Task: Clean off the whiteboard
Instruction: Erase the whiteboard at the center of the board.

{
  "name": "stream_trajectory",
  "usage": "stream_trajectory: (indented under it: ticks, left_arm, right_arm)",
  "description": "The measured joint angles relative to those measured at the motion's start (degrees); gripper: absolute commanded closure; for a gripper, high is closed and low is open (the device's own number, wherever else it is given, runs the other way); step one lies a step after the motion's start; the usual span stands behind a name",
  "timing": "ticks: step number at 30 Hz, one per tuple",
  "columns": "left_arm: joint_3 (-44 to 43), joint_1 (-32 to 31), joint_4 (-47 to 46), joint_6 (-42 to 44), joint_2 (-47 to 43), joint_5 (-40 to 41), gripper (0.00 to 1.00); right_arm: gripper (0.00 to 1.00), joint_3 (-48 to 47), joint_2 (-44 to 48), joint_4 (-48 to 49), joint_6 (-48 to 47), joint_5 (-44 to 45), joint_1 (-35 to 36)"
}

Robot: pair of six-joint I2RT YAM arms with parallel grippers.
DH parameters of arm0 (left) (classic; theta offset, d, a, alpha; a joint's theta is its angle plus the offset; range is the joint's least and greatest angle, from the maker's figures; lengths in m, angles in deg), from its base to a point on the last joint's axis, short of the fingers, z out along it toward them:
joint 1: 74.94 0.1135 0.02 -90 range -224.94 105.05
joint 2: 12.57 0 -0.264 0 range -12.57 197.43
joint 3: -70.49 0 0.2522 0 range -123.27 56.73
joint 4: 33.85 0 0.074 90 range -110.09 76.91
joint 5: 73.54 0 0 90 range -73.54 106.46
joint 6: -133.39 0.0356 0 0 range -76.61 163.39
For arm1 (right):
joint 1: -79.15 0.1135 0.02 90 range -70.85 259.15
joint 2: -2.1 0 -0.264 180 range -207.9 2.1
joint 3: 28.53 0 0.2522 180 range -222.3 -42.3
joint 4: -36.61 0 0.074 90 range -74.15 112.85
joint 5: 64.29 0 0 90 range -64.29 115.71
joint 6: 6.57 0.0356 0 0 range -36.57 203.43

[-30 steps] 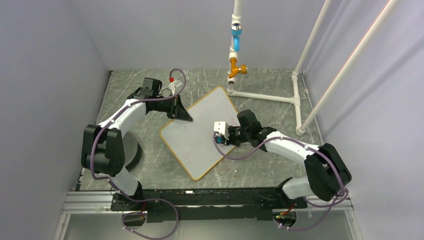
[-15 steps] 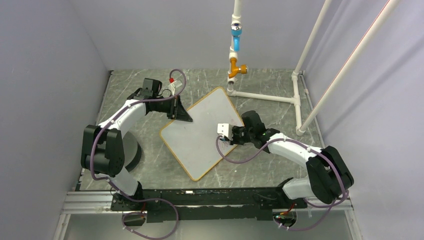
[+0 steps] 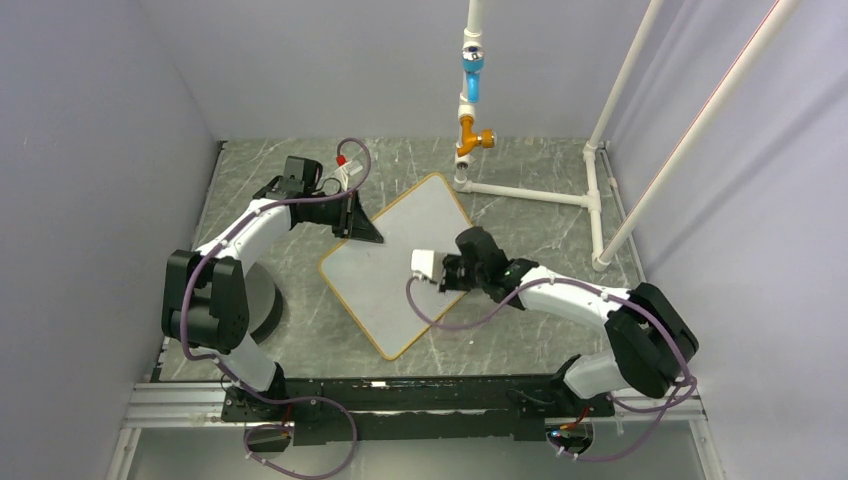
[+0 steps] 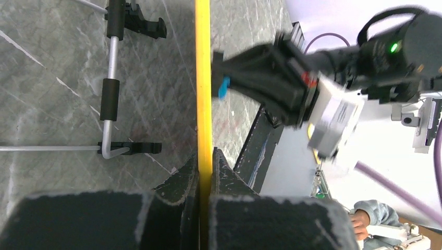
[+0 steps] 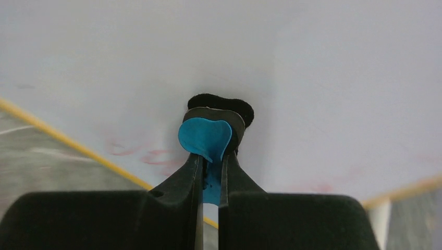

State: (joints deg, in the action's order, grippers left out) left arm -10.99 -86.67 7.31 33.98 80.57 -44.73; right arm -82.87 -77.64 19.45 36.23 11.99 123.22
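The whiteboard, white with a thin yellow frame, lies tilted like a diamond on the grey marbled table. My left gripper is shut on its upper-left edge; in the left wrist view the yellow frame runs straight between the fingers of the left gripper. My right gripper is over the middle of the board, shut on the small blue-and-black eraser, which presses on the white surface. Faint red smears remain near the board's edge.
A white pipe frame with blue and orange fittings stands at the back right. Grey walls close in the table on the left, back and right. A grey wire stand with black clips lies on the table under the board.
My right gripper slid the eraser a little right, then back left towards the board's middle. The left gripper kept its hold and the board stayed put.
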Motion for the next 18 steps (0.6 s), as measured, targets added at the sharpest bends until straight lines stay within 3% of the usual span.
stream_trajectory:
  ticks: [6,14,18]
  left_arm:
    - [0.0,0.0,-0.11,-0.15,0.0,-0.02,1.0]
    - [0.0,-0.15,0.31,0.26,0.0,-0.57,1.0]
    - [0.0,-0.37,0.31,0.28,0.0,-0.22,1.0]
  right_arm:
    - [1.0,-2.97,-0.31,1.51,3.91,6.67,-5.68]
    - [1.0,-2.56,-1.07,-4.46,0.39,1.16,8.92]
    - [1.0,-2.43,-2.23,-6.16,0.63,1.51,9.44]
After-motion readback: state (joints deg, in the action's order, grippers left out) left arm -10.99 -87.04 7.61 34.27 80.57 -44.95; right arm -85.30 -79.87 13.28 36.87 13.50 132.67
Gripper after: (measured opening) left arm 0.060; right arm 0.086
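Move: The right hand already has the eraser on the tilted board; the remaining faint red marks lie about 4 cm back and 3 cm to its right, some 4 cm below it. The middle of the board's yellow near-right edge is roughly 9 cm back, 2 cm right and 6 cm below; the board's right-hand corner is 11 cm right and 1 cm back, about 5 cm below. From the left hand, which grips the far-left edge, the marks lie about 9 cm back, 13 cm right and 12 cm lower. Keeping the eraser's black pad on the whiteboard's face, the right hand sweeps about 5 cm forward with some rightward travel and a slight rise, then reverses into a longer, slightly sinking stroke of about 10 cm back and to the left. The wrist swings clockwise, then some 20 degrees counter-clockwise; the fingers keep their hold. The left gripper holds the board's edge in place. ##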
